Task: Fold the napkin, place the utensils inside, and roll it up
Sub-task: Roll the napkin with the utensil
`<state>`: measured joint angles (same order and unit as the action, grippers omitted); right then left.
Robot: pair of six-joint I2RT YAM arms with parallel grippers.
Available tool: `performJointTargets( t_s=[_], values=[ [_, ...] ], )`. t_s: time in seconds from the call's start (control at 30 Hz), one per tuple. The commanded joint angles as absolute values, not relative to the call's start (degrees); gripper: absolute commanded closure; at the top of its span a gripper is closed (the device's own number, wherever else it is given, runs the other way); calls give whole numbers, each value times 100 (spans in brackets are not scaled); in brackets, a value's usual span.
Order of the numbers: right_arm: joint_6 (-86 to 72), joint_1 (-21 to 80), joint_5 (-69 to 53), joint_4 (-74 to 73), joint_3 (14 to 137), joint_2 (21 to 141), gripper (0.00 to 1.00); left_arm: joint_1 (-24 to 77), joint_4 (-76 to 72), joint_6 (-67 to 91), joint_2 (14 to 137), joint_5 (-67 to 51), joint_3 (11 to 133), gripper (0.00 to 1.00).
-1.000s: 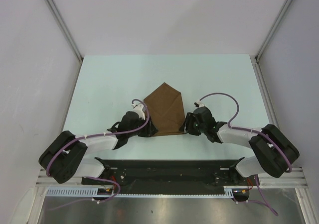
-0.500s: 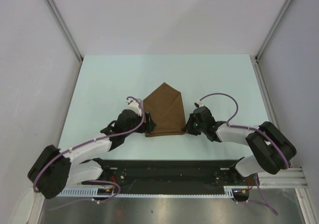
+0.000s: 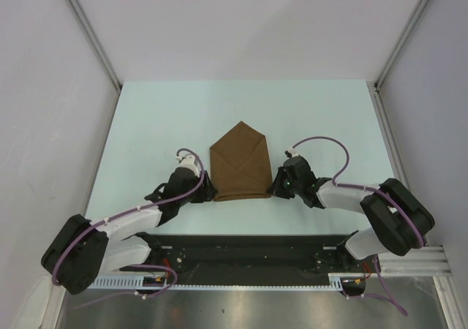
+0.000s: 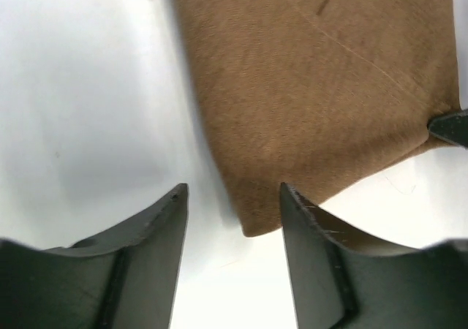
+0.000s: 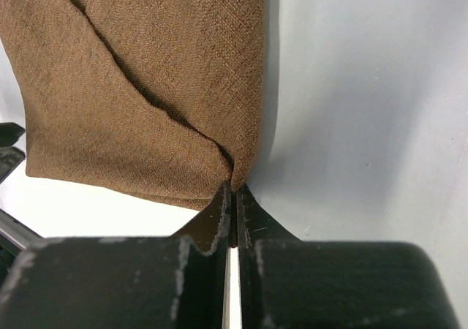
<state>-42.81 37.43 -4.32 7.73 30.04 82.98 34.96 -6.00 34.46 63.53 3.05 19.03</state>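
The napkin is a dark-brown cloth folded to a pointed packet, lying flat mid-table with its point away from me. My left gripper stands open just off the packet's near left corner. In the left wrist view that corner lies ahead of the left gripper, and neither finger touches it. My right gripper is at the near right corner. The right wrist view shows the right gripper shut, pinching the napkin where the fold meets the edge. The utensils are out of view.
The pale table is bounded by grey walls and slanted metal posts. A black base rail runs along the near edge behind both arms. Purple cables loop over each wrist.
The right gripper has shut on the near right corner. The left gripper has pulled back to the left off the near left corner, which now lies flat.
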Motion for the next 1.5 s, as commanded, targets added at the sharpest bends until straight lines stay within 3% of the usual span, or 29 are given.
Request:
performJointTargets(
  t_s=[0.0, 0.5, 0.77, 0.8, 0.83, 0.9, 0.93, 1.03, 1.13, 1.23, 1.47],
  values=[
    [-4184, 3823, -562, 553, 3050, 8481, 100, 3261, -1265, 3998, 6328, -210, 1635, 45],
    [-4192, 3867, -589, 650, 3067, 8561, 100, 3243, -2645, 4851, 6996, -984, 949, 58],
    [-4052, 3876, -483, 405, 3067, 8262, 100, 3129, -2558, 4703, 7031, -1010, 1107, 89],
    [-4000, 3876, -475, 369, 3093, 8114, 98, 3085, -2445, 4624, 7031, -1150, 1221, 93],
    [-3851, 3876, -475, 317, 3181, 8034, 88, 2954, -2365, 4562, 7049, -1273, 1291, 100],
    [-3605, 3902, -396, 89, 3321, 7806, 74, 2770, -2050, 4413, 7058, -1510, 1449, 100],
    [-3473, 3946, -335, 27, 3401, 7526, 59, 2577, -1917, 4343, 7058, -1808, 1642, 100],
    [-2648, 4515, 533, -386, 3787, 7042, 40, 2208, -1197, 3973, 7066, -2143, 2098, 100],
    [-1926, 5324, 1641, -300, 4060, 6969, 29, 1909, -791, 3867, 7128, -2485, 2355, 100],
    [-1311, 6001, 2484, 271, 4201, 7276, 25, 1767, -800, 3999, 7312, -2776, 2443, 100],
    [-10, 7206, 3919, 1089, 5307, 9488, 24, 1626, -511, 4070, 7708, -3418, 2707, 100]
  ],
)
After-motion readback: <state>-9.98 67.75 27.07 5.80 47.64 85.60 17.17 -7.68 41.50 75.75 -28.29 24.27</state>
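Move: My open left hand hovers just short of the napkin's near left corner, which lies about 2 cm back, 2 cm to its right and 2 cm below. My right hand already pinches the near right corner; from it the left corner is some 15 cm to the left and about 1 cm nearer me. From my left hand, that right corner is some 17 cm to the right and about 1 cm back, and the napkin's far tip about 25 cm ahead and 9 cm right. I ease my left hand back, right and down over the near left corner, rolling it some 15 degrees, and pinch it shut while my right hand keeps its grip. Then my right hand opens, lets go and swings up and left about 10 cm each way, fingers tilting up, towards my left hand; the left, still pinching, draws the cloth forward about 3 cm, slightly up. ##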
